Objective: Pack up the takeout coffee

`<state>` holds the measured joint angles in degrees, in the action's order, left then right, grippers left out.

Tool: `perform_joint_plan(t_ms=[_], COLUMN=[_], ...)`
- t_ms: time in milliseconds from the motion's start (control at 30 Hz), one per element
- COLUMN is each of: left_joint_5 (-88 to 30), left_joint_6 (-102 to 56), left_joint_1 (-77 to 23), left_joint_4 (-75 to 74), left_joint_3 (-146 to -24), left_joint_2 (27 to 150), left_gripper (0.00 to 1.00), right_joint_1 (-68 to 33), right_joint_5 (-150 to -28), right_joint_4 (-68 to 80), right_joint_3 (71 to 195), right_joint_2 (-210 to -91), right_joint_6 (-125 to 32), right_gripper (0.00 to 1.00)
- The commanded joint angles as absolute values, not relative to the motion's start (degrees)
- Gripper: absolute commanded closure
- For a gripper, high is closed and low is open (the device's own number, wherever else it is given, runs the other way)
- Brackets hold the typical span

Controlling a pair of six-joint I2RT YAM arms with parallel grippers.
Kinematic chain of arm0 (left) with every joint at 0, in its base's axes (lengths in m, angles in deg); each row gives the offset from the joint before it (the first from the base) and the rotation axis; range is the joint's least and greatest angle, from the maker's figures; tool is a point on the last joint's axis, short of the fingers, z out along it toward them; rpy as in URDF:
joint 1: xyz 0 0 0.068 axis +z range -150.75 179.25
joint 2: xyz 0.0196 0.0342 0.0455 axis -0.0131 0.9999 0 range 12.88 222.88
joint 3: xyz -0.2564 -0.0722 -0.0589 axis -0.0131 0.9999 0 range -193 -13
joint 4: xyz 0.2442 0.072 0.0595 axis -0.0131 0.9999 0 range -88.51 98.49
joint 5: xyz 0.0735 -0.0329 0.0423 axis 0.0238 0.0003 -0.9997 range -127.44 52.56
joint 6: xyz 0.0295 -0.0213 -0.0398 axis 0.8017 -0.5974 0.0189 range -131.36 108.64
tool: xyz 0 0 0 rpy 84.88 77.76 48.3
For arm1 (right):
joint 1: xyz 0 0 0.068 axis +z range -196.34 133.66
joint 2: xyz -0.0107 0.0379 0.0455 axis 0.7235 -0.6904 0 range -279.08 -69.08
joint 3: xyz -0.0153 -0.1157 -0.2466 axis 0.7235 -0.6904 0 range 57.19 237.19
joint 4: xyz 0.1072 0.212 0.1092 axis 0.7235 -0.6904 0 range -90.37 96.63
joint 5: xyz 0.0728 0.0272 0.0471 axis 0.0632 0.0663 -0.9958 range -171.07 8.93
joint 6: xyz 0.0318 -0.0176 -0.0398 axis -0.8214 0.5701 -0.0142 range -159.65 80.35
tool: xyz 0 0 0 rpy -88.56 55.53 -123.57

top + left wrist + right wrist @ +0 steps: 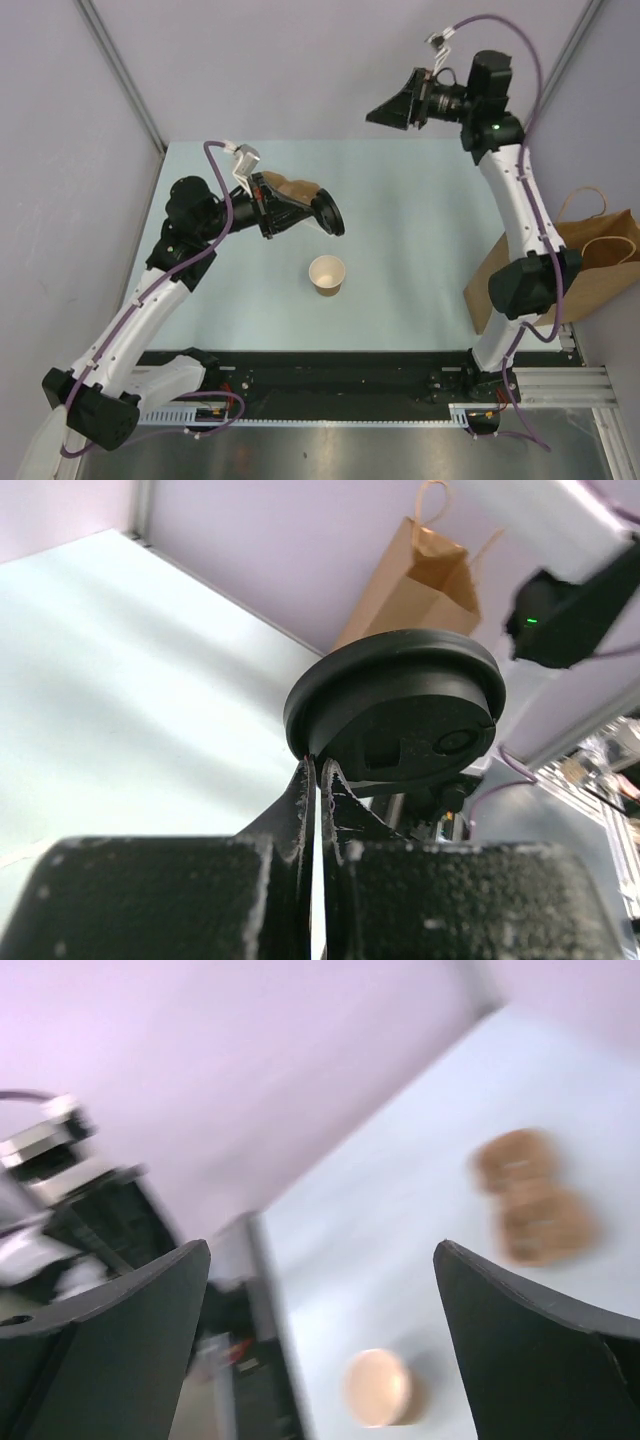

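The takeout coffee's tan paper cup [327,275] stands upright and uncovered mid-table, its pale inside showing; it appears blurred in the right wrist view as the cup [378,1387]. Its round black lid [330,213] hangs tilted in the air up and behind the cup. My left gripper [312,212] is shut on the lid's rim. In the left wrist view the lid [395,710] fills the middle, pinched at its edge by the left gripper [322,767]. My right gripper [400,105] is raised high at the far right, open and holding nothing; the right gripper [322,1247] points sideways to the left, about level.
A brown pulp cup carrier [295,187] lies on the table behind my left gripper and shows blurred as the carrier [530,1195]. A large brown paper bag [590,260] with handles stands at the table's right edge beside the right arm, and appears as the bag [420,585].
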<state>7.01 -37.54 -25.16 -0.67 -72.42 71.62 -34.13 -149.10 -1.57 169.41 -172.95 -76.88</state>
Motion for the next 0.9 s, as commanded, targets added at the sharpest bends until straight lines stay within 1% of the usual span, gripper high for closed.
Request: perform_joint_plan(t_ms=[0,33,100,133,167,200,233,300,333,400,433,467,533,667,767,800,867], left_joint_5=[1.8,0.9,-3.4,-4.5,-5.6,-6.7,-9.5,-11.1,-13.2,-14.8,-15.2,-16.5,-17.6,-18.7,-19.9,-20.7,-21.6], left_joint_6=[-34.7,-34.4,-32.8,-32.5,-32.1,-31.8,-31.5,-31.1,-31.0,-30.7,-30.5,-29.9,-29.4,-28.8,-28.7,-28.7,-28.6], left_joint_1=[-24.5,-24.2,-24.0,-23.7,-23.4,-23.3,-23.3,-23.3,-23.4,-23.4,-23.5,-23.7,-23.8,-23.9,-24.4,-24.6,-25.1], left_joint_4=[3.8,6.1,10.2,11.1,11.8,13.6,14.2,15.9,16.5,18.1,18.5,19.2,21.8,23.7,24.6,24.9,25.4], left_joint_3=[-76.4,-77.2,-78.0,-78.1,-78.1,-78.1,-78.0,-77.6,-77.6,-77.5,-77.7,-77.9,-79.2,-80.5,-80.9,-80.9,-80.9], left_joint_2=[71.1,71.2,71.6,71.6,71.8,71.8,71.9,71.9,72.1,72.6,72.7,73.6,74.6,76.7,77.1,77.3,77.4], left_gripper=[1.0,1.0,1.0,1.0,1.0,1.0,1.0,1.0,1.0,1.0,1.0,1.0,1.0,1.0,1.0,1.0,1.0], right_joint_1=[-33.3,-33.2,-33.0,-33.2,-33.5,-33.7,-33.7,-33.3,-30.2,-23.9,-21.1,-17.7,-16.6,-15.7,-15.1,-15.3,-15.3], right_joint_5=[-123.7,-120.6,-117.4,-115.6,-115.5,-115.4,-116.0,-116.3,-114.9,-108.6,-105.1,-105.1,-110.0,-112.1,-115.9,-119.3,-122.3], right_joint_4=[-35.1,-35.5,-34.7,-31.1,-28.0,-24.6,-21.0,-16.1,-18.1,-27.0,-35.4,-38.5,-42.9,-38.8,-40.0,-40.1,-39.0], right_joint_3=[177.9,177.2,171.4,168.7,161.2,157.5,154.7,145.8,145.8,149.4,154.3,156.1,158.7,156.9,160.1,160.5,160.4], right_joint_2=[-166.0,-163.6,-160.1,-155.8,-152.9,-150.2,-145.1,-140.8,-140.0,-143.3,-145.1,-148.3,-150.1,-150.5,-154.0,-154.7,-155.8], right_joint_6=[-39.8,-35.9,-31.5,-29.5,-29.3,-29.3,-28.2,-27.4,-26.0,-18.8,-17.9,-17.9,-20.0,-27.7,-30.5,-30.8,-32.4], right_gripper=[0.0,0.0,0.0,0.0,0.0,0.0,0.0,0.0,0.0,0.05,0.01,0.0,0.0,0.0,0.0,0.0,0.0])
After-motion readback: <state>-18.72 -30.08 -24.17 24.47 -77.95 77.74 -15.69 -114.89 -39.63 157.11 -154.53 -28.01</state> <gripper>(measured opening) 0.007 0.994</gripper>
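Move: The upright paper cup that the black lid is meant for stands some 32 cm below the left hand, about 4 cm to its right and 1 cm farther out. The carton tray is roughly 30 cm farther out than this hand and 8 cm left, the straw 21 cm farther out and 4 cm left. From the empty right hand the cup is about 15 cm back, 9 cm left and 36 cm down; the held lid is 15 cm back, 7 cm left and 6 cm down. The lid, still pinched at its edge by the left fingers, is lowered about 9 cm and carried forward and left while the wrist turns some 25 degrees counter-clockwise and tips the fingers down. The right hand, fingers staying wide open, briefly goes out and right, then swings back and down, returning left towards the cup and lid, its fingers tipping well downward. ##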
